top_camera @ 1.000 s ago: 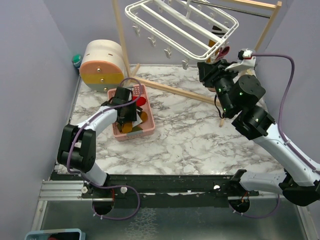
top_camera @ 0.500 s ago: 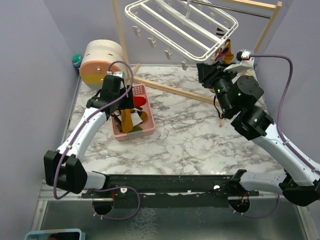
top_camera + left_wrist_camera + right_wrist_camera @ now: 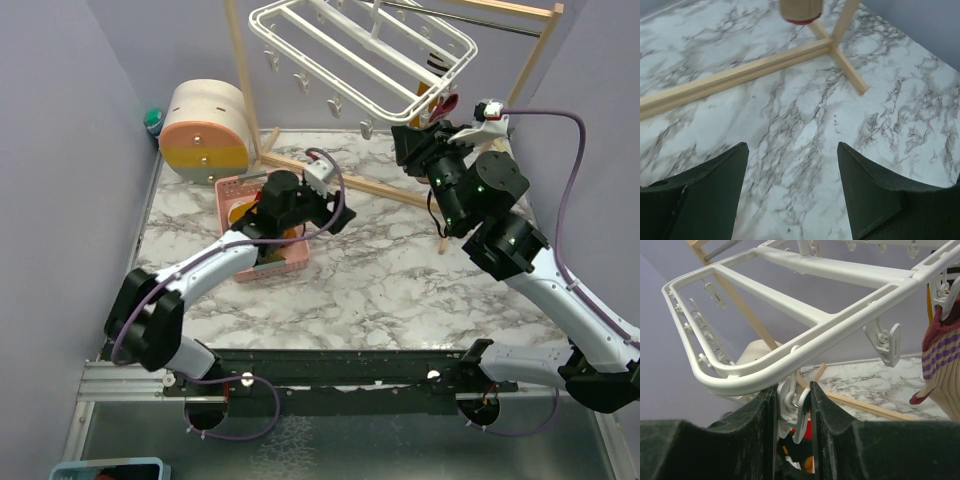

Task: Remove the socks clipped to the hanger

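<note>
The white hanger [image 3: 360, 50] hangs from a wooden rack at the back. Near its right corner, a red striped sock [image 3: 447, 103] is still clipped on, and the right wrist view shows this sock [image 3: 940, 352] dangling at the right edge. My right gripper [image 3: 410, 137] is raised under the hanger's [image 3: 805, 315] front rail. Its jaws [image 3: 792, 387] are shut on a small white clip [image 3: 794, 407]. My left gripper [image 3: 338, 217] hovers over the marble table, right of the basket. It is open [image 3: 791, 146] and holds nothing.
A pink basket [image 3: 282, 268] with socks in it sits left of centre. Behind it stands a round wooden drawer box [image 3: 205, 125]. The rack's wooden base bars [image 3: 740, 75] lie across the table, and its uprights [image 3: 240, 70] rise at the back. Purple walls close both sides.
My left gripper rose out of the pink basket, swung right over the table and opened wider. The right gripper stayed on the clip.
</note>
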Robot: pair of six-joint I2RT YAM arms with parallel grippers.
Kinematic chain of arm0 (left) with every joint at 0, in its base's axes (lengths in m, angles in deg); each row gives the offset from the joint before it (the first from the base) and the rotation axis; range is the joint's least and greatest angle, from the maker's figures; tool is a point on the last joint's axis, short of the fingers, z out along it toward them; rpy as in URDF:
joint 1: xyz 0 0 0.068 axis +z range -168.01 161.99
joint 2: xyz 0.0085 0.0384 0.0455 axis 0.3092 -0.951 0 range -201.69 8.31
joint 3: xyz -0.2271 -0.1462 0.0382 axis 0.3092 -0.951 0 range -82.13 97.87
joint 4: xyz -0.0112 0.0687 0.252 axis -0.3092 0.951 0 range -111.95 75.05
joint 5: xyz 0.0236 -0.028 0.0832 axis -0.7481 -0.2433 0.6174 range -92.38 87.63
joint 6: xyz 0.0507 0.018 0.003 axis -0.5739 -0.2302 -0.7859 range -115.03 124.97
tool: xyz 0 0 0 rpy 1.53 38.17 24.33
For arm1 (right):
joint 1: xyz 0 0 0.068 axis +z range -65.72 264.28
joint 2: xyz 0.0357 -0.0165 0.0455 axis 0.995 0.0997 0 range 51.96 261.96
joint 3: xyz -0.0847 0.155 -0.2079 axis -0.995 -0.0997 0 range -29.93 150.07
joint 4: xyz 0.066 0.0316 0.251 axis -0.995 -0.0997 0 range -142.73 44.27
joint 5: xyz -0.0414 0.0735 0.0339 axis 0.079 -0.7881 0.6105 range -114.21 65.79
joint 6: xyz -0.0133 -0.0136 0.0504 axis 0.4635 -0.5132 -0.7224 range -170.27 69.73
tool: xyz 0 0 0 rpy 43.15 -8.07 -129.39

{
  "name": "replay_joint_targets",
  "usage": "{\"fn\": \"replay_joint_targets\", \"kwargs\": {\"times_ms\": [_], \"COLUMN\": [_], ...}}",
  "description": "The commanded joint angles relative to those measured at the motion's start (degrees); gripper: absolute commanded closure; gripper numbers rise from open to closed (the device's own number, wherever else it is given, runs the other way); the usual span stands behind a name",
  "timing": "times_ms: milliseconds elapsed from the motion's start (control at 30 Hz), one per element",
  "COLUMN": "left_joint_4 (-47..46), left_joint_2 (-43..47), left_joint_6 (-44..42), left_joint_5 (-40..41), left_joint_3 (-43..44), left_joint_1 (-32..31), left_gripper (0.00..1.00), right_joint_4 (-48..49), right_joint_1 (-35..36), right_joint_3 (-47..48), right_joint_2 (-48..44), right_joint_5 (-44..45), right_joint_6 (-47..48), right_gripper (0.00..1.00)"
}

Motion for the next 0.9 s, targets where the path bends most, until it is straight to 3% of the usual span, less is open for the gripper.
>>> {"fn": "replay_joint_targets", "kwargs": {"times_ms": [0,233,600,867], "left_joint_4": [-28.16,-41.88,-64.18,-63.12], "left_joint_2": [-12.4,-33.19,-56.51,-70.3], "left_joint_6": [-9.46,-5.16,1.92,-0.61], "left_joint_5": [-8.03,-8.94,-15.61,-14.69], "left_joint_3": [3.24,18.94,36.34,53.24], "left_joint_1": [-4.28,-4.84,-6.09,-7.41], "left_gripper": [0.27,0.27,0.25,0.27], "right_joint_4": [-1.16,-2.24,-2.45,-3.75], "right_joint_1": [0.13,0.13,0.08,0.15], "right_joint_3": [1.22,1.2,0.99,0.66], "right_joint_2": [0.17,-1.05,-1.72,-2.43], "right_joint_5": [-2.67,-2.85,-3.38,-3.74], "right_joint_6": [-1.19,-1.13,-0.42,-0.79], "right_gripper": [0.78,0.78,0.78,0.78]}}
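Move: The striped sock still clipped to the hanger hangs some 29 cm to the right of the left hand, 16 cm ahead and about 8 cm higher. The mustard sock hangs about 6 cm farther forward than it and a little to its left; the pink basket is behind the hand's swing, 19 cm to its left and 17 cm lower. From the right hand, the striped sock is roughly 9 cm right, 4 cm ahead and 8 cm lower. No sock is plainly touched yet: the left hand, empty and wide open, swings about 21 cm to the right and 12 cm forward towards the toe of the striped sock, nearly level with a slight dip at the end. Its wrist rolls and tips the fingertips up some 35 degrees while turning them farther right. The right hand keeps its pinch on the hanger's near-edge clip, holding it in place. ##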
